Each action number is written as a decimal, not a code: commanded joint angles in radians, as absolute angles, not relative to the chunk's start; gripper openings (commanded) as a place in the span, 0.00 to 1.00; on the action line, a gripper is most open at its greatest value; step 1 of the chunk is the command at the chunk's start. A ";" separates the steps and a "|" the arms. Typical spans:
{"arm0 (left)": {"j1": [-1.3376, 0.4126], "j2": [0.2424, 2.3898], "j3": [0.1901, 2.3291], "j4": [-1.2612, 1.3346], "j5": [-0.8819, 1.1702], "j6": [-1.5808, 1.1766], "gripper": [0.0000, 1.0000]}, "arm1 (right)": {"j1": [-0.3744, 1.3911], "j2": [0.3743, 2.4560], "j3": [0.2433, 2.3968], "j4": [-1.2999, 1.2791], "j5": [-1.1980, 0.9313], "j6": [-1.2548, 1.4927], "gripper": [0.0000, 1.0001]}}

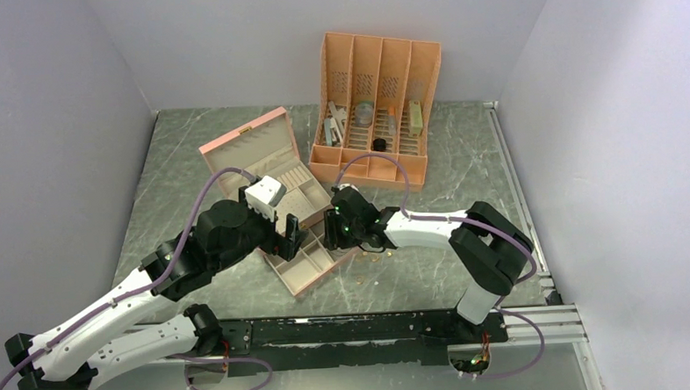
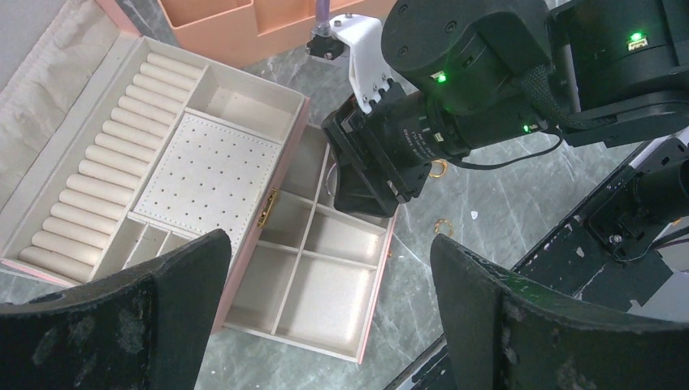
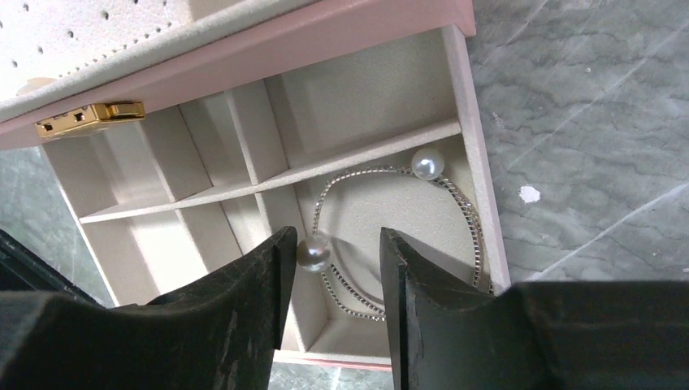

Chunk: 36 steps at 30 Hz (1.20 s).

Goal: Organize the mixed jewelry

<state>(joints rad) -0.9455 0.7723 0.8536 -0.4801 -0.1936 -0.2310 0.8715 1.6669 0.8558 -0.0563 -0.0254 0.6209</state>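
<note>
The mixed jewelry shows as tiny gold pieces (image 1: 371, 259) on the table right of the pink jewelry box (image 1: 256, 146), and as two gold rings (image 2: 444, 227) in the left wrist view. A silver chain (image 3: 467, 215) with two pearls (image 3: 427, 163) lies in the front right compartment of the pulled-out drawer (image 3: 479, 187). My right gripper (image 3: 337, 240) hangs open just above that compartment, and one pearl rests against its left fingertip (image 3: 280, 252). My left gripper (image 2: 329, 244) is wide open above the drawer's empty compartments (image 2: 325, 284). Both grippers (image 1: 289, 233) (image 1: 333, 233) hover side by side over the drawer.
The box lid (image 2: 49, 89) lies open at the back left, with ring rolls (image 2: 106, 154) and a perforated earring panel (image 2: 207, 175) in the box's upper tray. An orange slotted organizer (image 1: 372, 97) with grey and black oddments stands behind. A black rail (image 1: 374, 327) runs along the near edge.
</note>
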 commanded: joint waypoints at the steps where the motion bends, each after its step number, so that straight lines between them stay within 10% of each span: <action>1: -0.952 0.774 0.854 -0.486 -0.176 -0.217 0.98 | 0.867 1.657 0.847 -0.031 -0.002 0.628 0.49; 36: -0.951 0.782 0.854 -0.483 -0.172 -0.217 0.97 | 0.870 1.517 0.750 0.109 -0.039 0.680 0.71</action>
<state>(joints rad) -0.9455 0.7837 0.8536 -0.4831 -0.1879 -0.2310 0.8707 1.5711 0.7620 0.0704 -0.0349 0.6754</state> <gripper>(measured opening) 0.974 0.725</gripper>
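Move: Just off the right hand's fingertips, about 1 cm ahead, 1 cm to its left and 2 cm below, is the nearer pearl of the silver chain, against the divider of the drawer's end compartment. The chain's other pearl lies about 4 cm ahead and 3 cm right, the gold clasp 4 cm ahead and 8 cm left, and the loose gold rings 3 cm back and 9 cm right. From the left hand, the nearer pearl is some 6 cm ahead, 4 cm right and 23 cm down. Spreading its already parted fingers from just under half to nearly three-quarters open, the right hand backs up off the chain, its left-hand finger moving clear of the nearer pearl. It rises about 2 cm in all, slowly and then faster at the end, while the wrist rolls its left side up some 5 degrees. ##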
